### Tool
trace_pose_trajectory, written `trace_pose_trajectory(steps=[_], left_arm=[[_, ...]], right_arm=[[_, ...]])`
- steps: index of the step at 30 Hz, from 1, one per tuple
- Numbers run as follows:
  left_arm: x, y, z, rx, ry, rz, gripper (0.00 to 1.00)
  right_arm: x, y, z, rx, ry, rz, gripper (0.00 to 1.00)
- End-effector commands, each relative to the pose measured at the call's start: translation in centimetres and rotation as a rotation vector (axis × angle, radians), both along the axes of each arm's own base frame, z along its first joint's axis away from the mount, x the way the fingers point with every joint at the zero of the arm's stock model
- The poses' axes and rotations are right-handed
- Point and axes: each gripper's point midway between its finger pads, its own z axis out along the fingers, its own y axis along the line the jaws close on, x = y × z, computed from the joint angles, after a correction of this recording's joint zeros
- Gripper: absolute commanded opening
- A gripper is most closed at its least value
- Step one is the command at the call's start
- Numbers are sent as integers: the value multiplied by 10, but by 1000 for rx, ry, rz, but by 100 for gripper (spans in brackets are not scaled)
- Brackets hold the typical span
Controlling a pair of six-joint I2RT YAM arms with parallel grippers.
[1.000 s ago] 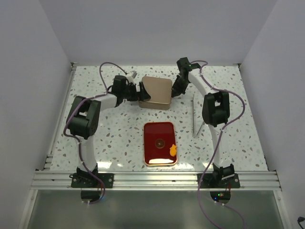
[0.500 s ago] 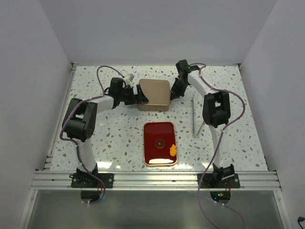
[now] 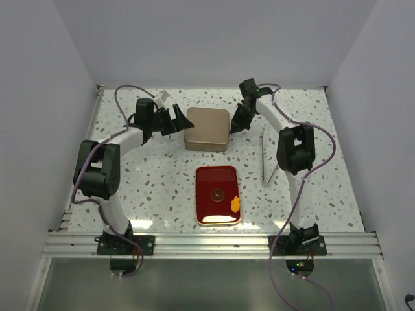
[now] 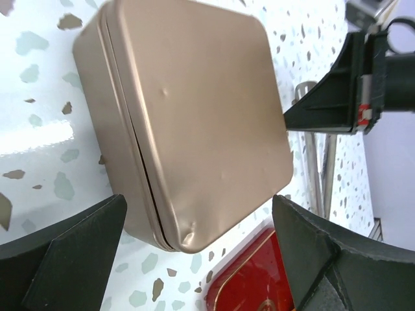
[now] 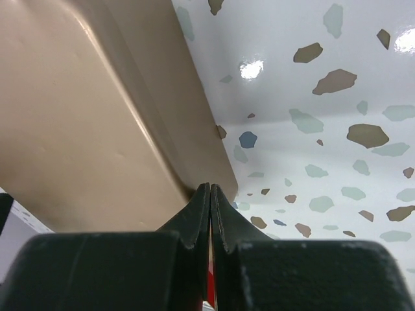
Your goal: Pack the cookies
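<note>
A closed gold tin [image 3: 207, 128] stands at the back of the table. My left gripper [image 3: 181, 121] is open just left of the tin, which lies beyond its fingertips, not between them. In the left wrist view the tin [image 4: 194, 110] fills the frame above the open gripper [image 4: 201, 259]. My right gripper [image 3: 236, 123] is shut, its tips [image 5: 211, 189] pressed against the tin's right side [image 5: 84, 129]. One irregular orange cookie [image 3: 235, 204] lies on the red tray [image 3: 209, 210]. A small dark round mark at the tray's middle is too small to identify.
Metal tongs [image 3: 264, 159] lie on the speckled table to the right of the tray, also seen as tongs [image 4: 318, 168] in the left wrist view. The red tray's corner [image 4: 249, 282] shows there too. Walls close in on three sides.
My left arm has drawn back to the left, away from the tin. The tin has shifted slightly left. The right gripper stays shut against the tin's right side.
</note>
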Motion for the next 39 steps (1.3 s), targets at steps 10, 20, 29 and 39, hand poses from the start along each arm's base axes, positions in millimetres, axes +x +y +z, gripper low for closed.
trace_pose_trajectory(steps=[10,20,29,39], left_arm=[[5,51,62,32,-161,123,100],[-5,32,121,6,-331,56,100],[5,-59,145,156,-389,-103,100],[-10,-141,146,265,-406,-243,100]], right_arm=[[9,-18,51,36,-103,15,0],[-18,-36,87,-11,-194,93,19],[-46,-55,119,-60,-297,117,51],[-88,-74,139,-96,-399,166,93]])
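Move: The lid already sits on the box. Its middle is about 11 cm to the right of the open left hand, 6 cm ahead and 5 cm lower. From the closed right hand, at the lid's near right corner, it is roughly 11 cm left and 4 cm ahead at about fingertip height. From the right hand, the red tray lies some 22 cm back and 7 cm left, and the metal tongs 14 cm right and 8 cm back, both about 5 cm lower. The lidded box is left alone as both hands clear it. The left hand, staying open, rises and edges 5 cm left, then swings about 17 cm right, ending high over the lid, fingers tilting up some 20 degrees. The right fingertips come free of the lid's near right corner, drift right, then climb about 13 cm while drawing back and right, opening almost wide. ##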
